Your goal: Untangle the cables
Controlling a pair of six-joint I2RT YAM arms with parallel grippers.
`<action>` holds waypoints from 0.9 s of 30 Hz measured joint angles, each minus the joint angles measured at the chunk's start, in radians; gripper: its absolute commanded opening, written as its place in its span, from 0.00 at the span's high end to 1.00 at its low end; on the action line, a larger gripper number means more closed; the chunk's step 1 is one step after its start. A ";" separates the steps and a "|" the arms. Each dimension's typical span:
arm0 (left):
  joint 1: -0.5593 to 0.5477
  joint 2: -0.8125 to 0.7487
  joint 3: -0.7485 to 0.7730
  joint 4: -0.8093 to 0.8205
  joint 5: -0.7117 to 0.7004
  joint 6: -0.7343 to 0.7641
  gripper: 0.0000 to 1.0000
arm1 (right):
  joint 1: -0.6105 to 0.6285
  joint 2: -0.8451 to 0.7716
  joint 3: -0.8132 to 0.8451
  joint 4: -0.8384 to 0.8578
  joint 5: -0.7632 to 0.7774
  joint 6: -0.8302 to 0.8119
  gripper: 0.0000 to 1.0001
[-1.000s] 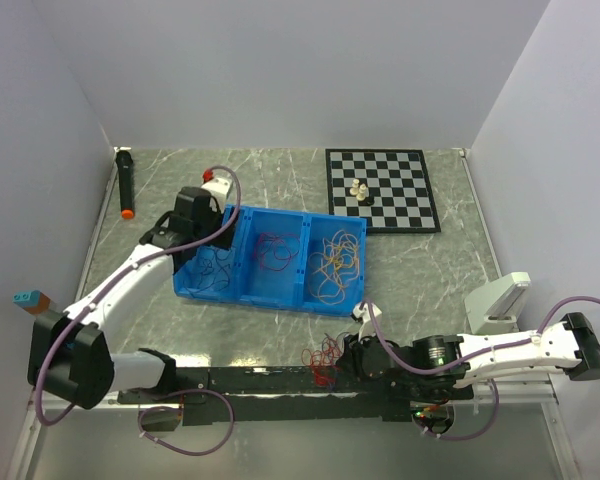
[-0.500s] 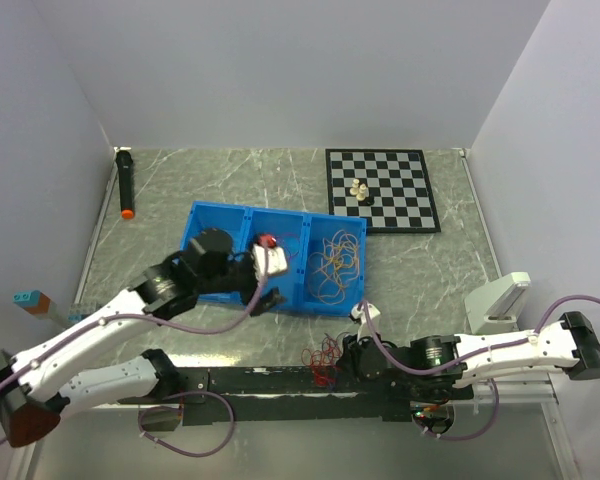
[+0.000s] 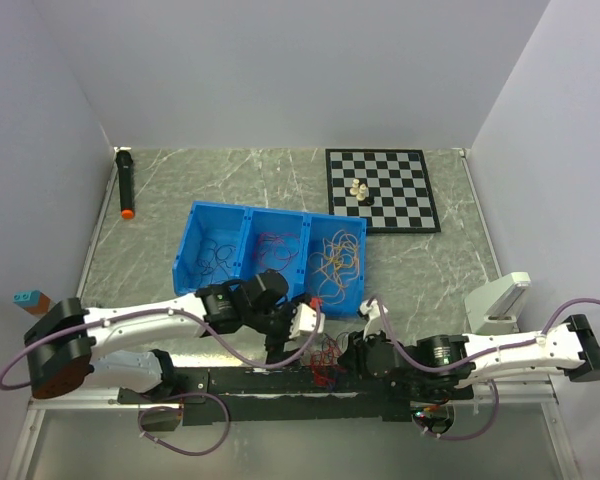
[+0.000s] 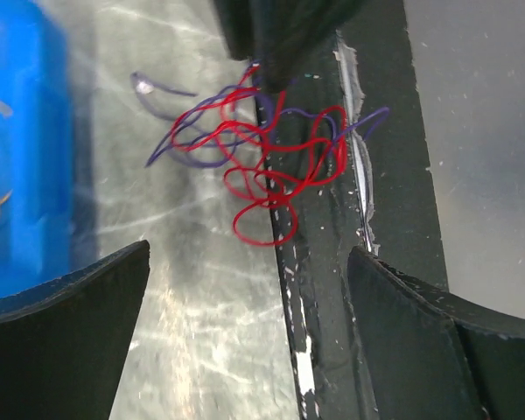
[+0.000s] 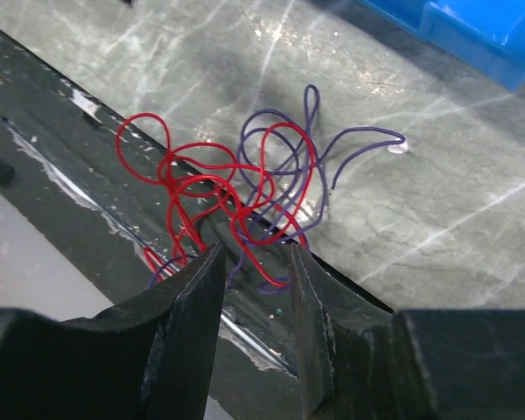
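A small tangle of red and purple cables (image 3: pixel 326 358) lies across the table's near edge and the black rail. My right gripper (image 3: pixel 344 354) is at the tangle, its jaws partly open (image 5: pixel 254 262) with loose strands of the tangle (image 5: pixel 236 188) running between the fingertips. My left gripper (image 3: pixel 308 328) hovers just left of the tangle and is wide open (image 4: pixel 249 324), nothing between its fingers, with the tangle (image 4: pixel 262 166) ahead. The blue bin (image 3: pixel 190 272) holds black cables (image 3: pixel 218 262), red cables (image 3: pixel 280 250) and yellow-orange cables (image 3: pixel 338 262) in separate compartments.
The black rail (image 3: pixel 250 381) runs along the near edge. A chessboard (image 3: pixel 405 205) with pieces (image 3: pixel 359 190) sits at the back right. A black microphone (image 3: pixel 126 183) lies at the back left, and a white block (image 3: pixel 498 300) stands on the right.
My left arm swung from the bin's left compartment down to the near edge beside the tangle, and its jaws opened wider. The right arm stayed almost still.
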 measured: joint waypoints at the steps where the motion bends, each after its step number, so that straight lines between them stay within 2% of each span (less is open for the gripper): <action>1: -0.006 0.018 0.000 0.013 0.013 0.014 0.03 | 0.000 0.003 0.000 -0.002 0.000 0.000 0.57; 6: -0.012 0.109 0.000 0.047 0.036 0.050 0.17 | 0.000 -0.031 0.000 -0.010 0.003 0.002 0.57; 10: -0.013 0.176 0.000 0.069 0.036 0.072 0.46 | 0.000 -0.091 -0.002 -0.012 0.006 0.007 0.57; 13: -0.016 0.219 0.003 0.087 0.036 0.082 0.61 | 0.000 -0.120 -0.003 -0.012 0.010 0.008 0.57; 18: -0.038 0.255 0.026 0.089 0.032 0.097 0.97 | 0.000 -0.140 -0.011 -0.012 0.012 0.007 0.57; 27: -0.042 0.192 0.103 -0.029 -0.040 0.196 0.99 | 0.000 -0.064 -0.018 0.007 0.002 -0.024 0.54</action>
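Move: The red cable lies in a loose heap about 4 cm to the right of my wide-open left hand, 2 cm back and some 6 cm below. The purple cable is tangled in on its far side, about 6 cm right of my left hand and level with it fore and aft. The tray's orange-cable compartment is roughly 18 cm ahead and 5 cm right. From my right hand the red cable is about 4 cm left, 1 cm ahead and 2 cm lower. I sink my left hand about 6 cm onto the near loops of the red cable, easing a couple of centimetres to the right and shutting the wide-open fingers on the way, so that they pinch a red strand; then I draw it back up some 3 cm. My right hand, beside the heap with its fingers still part-open, rises about 2 cm and settles most of the way back. ##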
